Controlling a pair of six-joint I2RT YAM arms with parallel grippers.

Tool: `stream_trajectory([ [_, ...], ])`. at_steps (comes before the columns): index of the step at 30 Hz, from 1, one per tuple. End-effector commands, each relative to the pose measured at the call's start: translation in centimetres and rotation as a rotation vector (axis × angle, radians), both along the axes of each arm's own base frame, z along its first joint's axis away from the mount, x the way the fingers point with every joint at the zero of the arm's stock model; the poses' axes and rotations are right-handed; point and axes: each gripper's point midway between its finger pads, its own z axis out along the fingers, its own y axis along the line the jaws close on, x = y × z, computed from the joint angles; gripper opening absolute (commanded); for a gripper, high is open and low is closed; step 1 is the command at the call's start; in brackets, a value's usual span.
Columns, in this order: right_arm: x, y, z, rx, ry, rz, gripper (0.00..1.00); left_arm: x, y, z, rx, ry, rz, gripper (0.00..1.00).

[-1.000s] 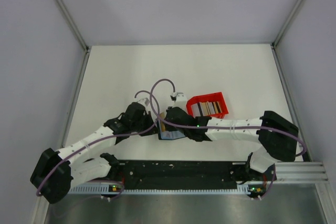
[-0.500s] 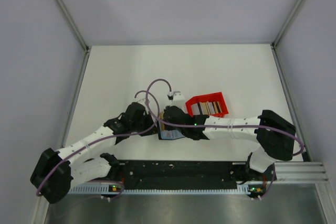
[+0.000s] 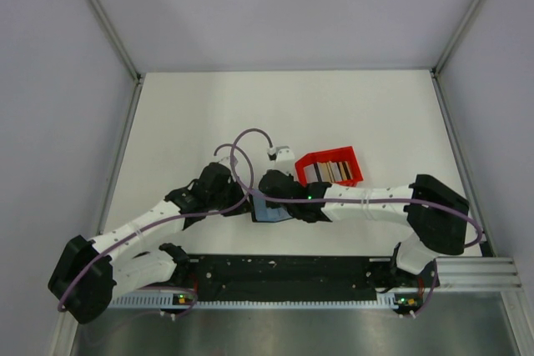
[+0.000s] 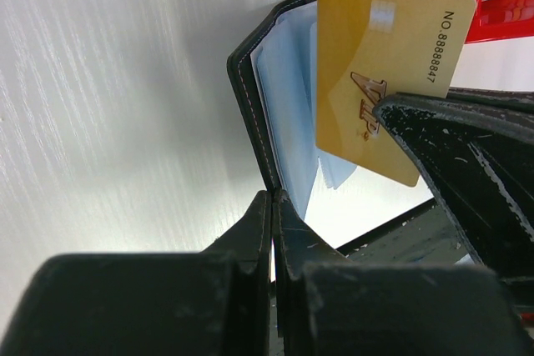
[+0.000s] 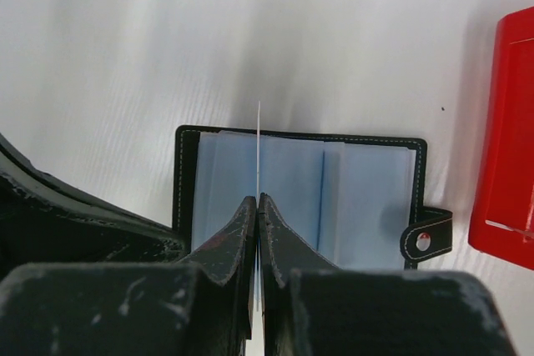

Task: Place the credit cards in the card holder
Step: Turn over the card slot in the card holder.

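Note:
The card holder point(image 5: 359, 198) lies open on the white table, black cover with pale blue-grey sleeves and a snap tab. In the top view it point(image 3: 269, 213) sits between the two wrists. My left gripper point(image 4: 274, 196) is shut on the holder's black cover edge point(image 4: 250, 114), holding that flap upright. My right gripper point(image 5: 258, 199) is shut on a gold credit card point(image 4: 388, 72), seen edge-on in the right wrist view point(image 5: 259, 143), upright over the holder's left sleeves. More credit cards point(image 3: 331, 172) stand in the red tray.
The red shallow tray point(image 3: 350, 156) stands just right of the holder and behind my right forearm; its wall shows in the right wrist view point(image 5: 505, 164) and the left wrist view point(image 4: 480, 18). Both wrists point(image 3: 219, 185) crowd around the holder. Metal frame rails bound the table.
My right gripper has shifted slightly left and lower with the gold card, which now covers less of the holder in the top view. My left arm has stayed put.

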Motion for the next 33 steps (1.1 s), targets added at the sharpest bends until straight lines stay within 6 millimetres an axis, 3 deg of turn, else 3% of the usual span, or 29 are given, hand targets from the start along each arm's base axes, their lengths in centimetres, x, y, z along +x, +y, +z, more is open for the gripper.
stream_trajectory([
  [1,0.6,-0.2,2.3,0.000,-0.059,-0.027,0.00,0.8,-0.5,1.2,-0.028,-0.057,-0.004,0.00],
  [7,0.1,0.1,4.1,0.041,-0.069,0.030,0.00,0.7,0.5,-0.1,0.031,-0.036,0.027,0.00],
  [12,1.0,-1.7,4.0,0.040,-0.040,-0.007,0.00,0.6,1.3,-1.6,0.088,-0.009,0.040,0.00],
  [18,0.6,-2.4,2.6,0.085,0.041,0.039,0.00,0.5,1.7,-2.9,0.113,0.006,0.048,0.00],
  [24,-0.7,-1.8,0.2,0.199,0.179,0.129,0.00,0.4,2.0,-4.1,0.135,0.024,0.052,0.00],
  [33,-0.7,-1.1,-1.3,0.330,0.293,0.192,0.00,0.4,2.2,-5.1,0.161,0.039,0.052,0.00],
])
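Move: The open card holder has its left cover edge raised in the left fingers. Its middle lies roughly 7 cm right of that hand, 1 cm ahead and 3 cm lower. From the right hand, which already holds the gold card over the slots, that middle is about 2 cm right, level fore and aft, and 7 cm below. The holder's clasp strap is some 9 cm to the right hand's right and level with it; the red box is 17 cm right and 12 cm ahead. The card holder's raised left cover is lowered about 5 cm to the table by the left hand, which draws 2 cm left and keeps its pinch on the edge. The right hand, still gripping the gold card, lifts slightly while heading right across the slots, then sinks about 5 cm over the holder as its fingers tip down some 15 degrees, easing slightly back left at the end. ##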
